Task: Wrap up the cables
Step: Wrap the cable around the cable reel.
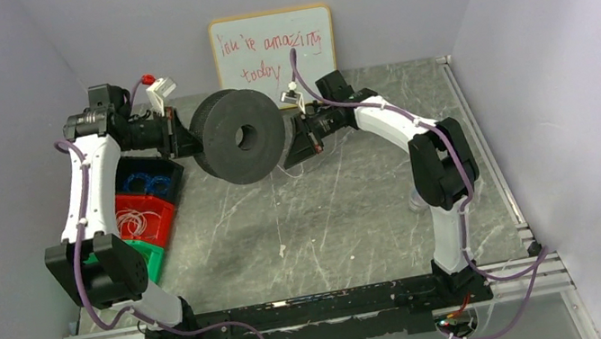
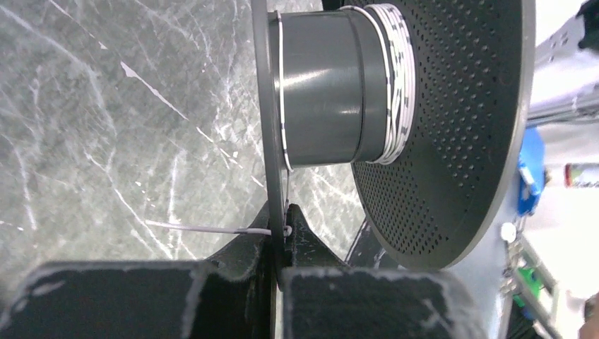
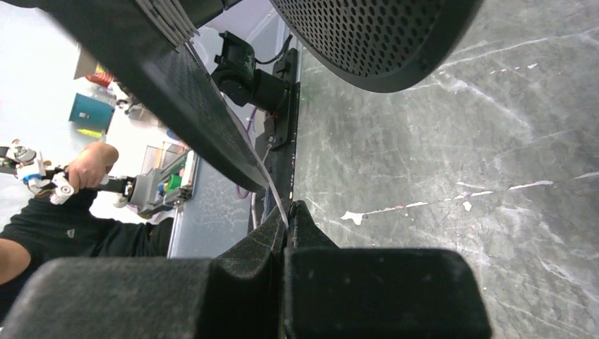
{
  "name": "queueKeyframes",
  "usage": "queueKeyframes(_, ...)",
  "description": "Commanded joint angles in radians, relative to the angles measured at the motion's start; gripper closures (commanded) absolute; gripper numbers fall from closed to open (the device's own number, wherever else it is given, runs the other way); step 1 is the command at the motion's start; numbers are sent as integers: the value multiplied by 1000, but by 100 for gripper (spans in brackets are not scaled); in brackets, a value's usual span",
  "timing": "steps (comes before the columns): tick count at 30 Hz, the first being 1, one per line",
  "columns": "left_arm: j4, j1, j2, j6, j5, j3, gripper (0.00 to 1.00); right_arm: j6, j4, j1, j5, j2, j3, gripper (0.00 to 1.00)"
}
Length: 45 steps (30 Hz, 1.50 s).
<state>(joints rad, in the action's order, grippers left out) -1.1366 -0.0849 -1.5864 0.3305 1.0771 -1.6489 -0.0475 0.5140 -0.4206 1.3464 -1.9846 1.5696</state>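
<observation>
A black two-flanged spool (image 1: 239, 135) hangs above the table between my two grippers. My left gripper (image 1: 181, 141) is shut on the rim of one thin flange (image 2: 267, 106), with a short, straight end of whitish cable (image 2: 205, 228) sticking out at its fingertips (image 2: 282, 229). Several turns of cable (image 2: 393, 85) lie wound on the grey hub beside the perforated flange (image 2: 459, 127). My right gripper (image 1: 300, 140) sits at the spool's right side, shut on a thin cable strand (image 3: 272, 189) at its tips (image 3: 288, 215). A short loose cable (image 1: 280, 247) end dangles by my right gripper's tips.
Black, red and green bins (image 1: 145, 214) stand at the left edge under my left arm; the red one holds coiled cables (image 1: 134, 221). A whiteboard (image 1: 273, 46) leans on the back wall. Grey walls close in both sides.
</observation>
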Motion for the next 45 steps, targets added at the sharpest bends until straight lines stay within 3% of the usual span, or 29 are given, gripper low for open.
queueKeyframes(1, -181, -46, 41, 259, 83, -101, 98, -48, 87, 86, -44, 3, 7, 100)
queueKeyframes(6, -285, -46, 18, 372, 72, -133, 98, -175, 225, 94, -103, -24, 80, 100)
queueKeyframes(16, -271, -13, 67, 465, -76, -75, 98, -257, 356, 130, -140, -24, 160, 100)
queueKeyframes(27, -190, 164, 145, 456, -266, 50, 98, -253, 374, 137, -243, -2, 191, 100)
queueKeyframes(34, -155, 274, 183, 465, -376, 117, 98, -347, 481, 137, -301, -26, 254, 100)
queueKeyframes(45, -154, 377, 217, 495, -516, 166, 98, -385, 508, 137, -523, -10, 285, 98)
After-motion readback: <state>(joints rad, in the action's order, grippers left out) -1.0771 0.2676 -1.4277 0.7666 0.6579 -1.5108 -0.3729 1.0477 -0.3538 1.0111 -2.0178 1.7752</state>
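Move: The cable reel, pinched at its flange rim by the left fingers, has its middle about 9 cm to that hand's right, level fore and aft and about 1 cm below. From the right hand, which holds the cable strand, the reel's middle lies about 9 cm left, 3 cm ahead and 8 cm higher. The red bin sits roughly 13 cm left of the left hand and 26 cm down; the whiteboard stands some 24 cm ahead and 8 cm left of the right hand, its middle 7 cm lower. Still pinching the reel's rim, the left hand draws back about 3 cm, rising slightly first, then swings right and down some 5 cm, turning the reel about 40 degrees, fingers dipping and veering clockwise. The right hand keeps the cable strand in its fingertips, rises a little, then carries it right about 5 cm beside the reel, down and slightly forward, its fingers tipping down 20 degrees. ##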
